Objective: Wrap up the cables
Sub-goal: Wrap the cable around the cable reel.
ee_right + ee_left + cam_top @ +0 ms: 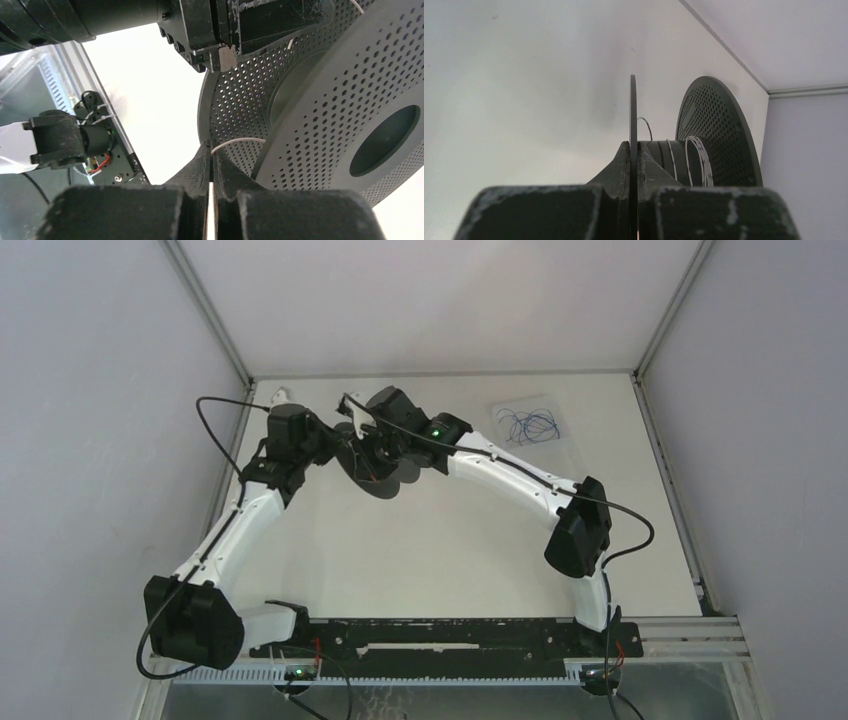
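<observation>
A black spool [386, 476] with perforated flanges is held up between both arms at the back of the table. My left gripper [633, 146] is shut on the rim of one thin flange [633, 110], which shows edge-on. Several turns of the thin whitish cable [698, 161] lie round the hub beside the far flange [719, 125]. My right gripper [212, 149] is shut on the cable [240, 140], which arcs from its fingertips in between the two flanges of the spool [320, 125]. The left gripper's fingers [227, 55] show at the top of the right wrist view, clamped on the flange rim.
A tangle of thin blue wire [530, 425] lies on a clear sheet at the back right. A small white bracket [278, 393] sits on the left gripper. Grey walls and metal posts enclose the table [450, 540]; a black rail [440, 635] runs along its near edge.
</observation>
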`<action>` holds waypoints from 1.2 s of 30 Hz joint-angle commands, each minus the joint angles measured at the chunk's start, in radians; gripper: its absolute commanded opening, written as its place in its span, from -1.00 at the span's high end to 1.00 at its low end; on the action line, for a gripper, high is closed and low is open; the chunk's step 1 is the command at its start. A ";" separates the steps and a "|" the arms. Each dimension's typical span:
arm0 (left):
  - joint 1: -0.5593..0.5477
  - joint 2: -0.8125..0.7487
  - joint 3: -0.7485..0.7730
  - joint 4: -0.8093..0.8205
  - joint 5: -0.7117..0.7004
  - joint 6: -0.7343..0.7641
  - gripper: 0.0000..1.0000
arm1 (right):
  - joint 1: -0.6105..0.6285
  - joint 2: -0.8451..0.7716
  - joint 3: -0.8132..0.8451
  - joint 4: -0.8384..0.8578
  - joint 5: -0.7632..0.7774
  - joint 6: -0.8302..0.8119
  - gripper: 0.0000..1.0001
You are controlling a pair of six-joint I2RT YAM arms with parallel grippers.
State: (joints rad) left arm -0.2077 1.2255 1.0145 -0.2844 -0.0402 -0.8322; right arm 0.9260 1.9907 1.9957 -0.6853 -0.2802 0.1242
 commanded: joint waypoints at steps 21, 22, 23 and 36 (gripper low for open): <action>0.097 -0.094 -0.088 0.180 0.185 -0.143 1.00 | 0.025 -0.093 -0.046 0.046 0.113 -0.036 0.36; 0.099 -0.092 -0.088 0.180 0.185 -0.144 0.99 | 0.026 -0.095 -0.045 0.043 0.109 -0.039 0.34; 0.101 -0.090 -0.087 0.181 0.186 -0.146 0.99 | 0.026 -0.097 -0.042 0.041 0.104 -0.040 0.32; 0.124 -0.084 -0.082 0.190 0.230 -0.177 1.00 | 0.025 -0.102 -0.048 0.017 0.054 -0.066 -0.04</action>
State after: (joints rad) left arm -0.0986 1.1893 0.9215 -0.1955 0.0940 -0.9524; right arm 0.9588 1.9427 1.9198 -0.6594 -0.2359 0.0868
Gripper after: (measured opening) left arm 0.027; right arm 0.495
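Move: The reel, already gripped by one flange rim in the left fingers, has its middle about 7 cm ahead of the right hand, 2 cm to its right and 2 or 3 cm lower. The right hand holds the cable end shut at the reel's base-side edge; the left gripper is some 9 cm ahead and 7 cm left of it. From the left hand, the reel's middle lies roughly 9 cm right, 2 cm back and 2 cm lower. The cable end is let go beside the gap between the reel's flanges: the right hand sinks about 2 cm with the reel, then opens its fingers to half while rising most of the way back and easing about 1 cm towards the base. The left hand keeps its pinch on the flange, dips and rises alongside, drifts some 1.5 cm left and rolls its left side down about 10 degrees. ##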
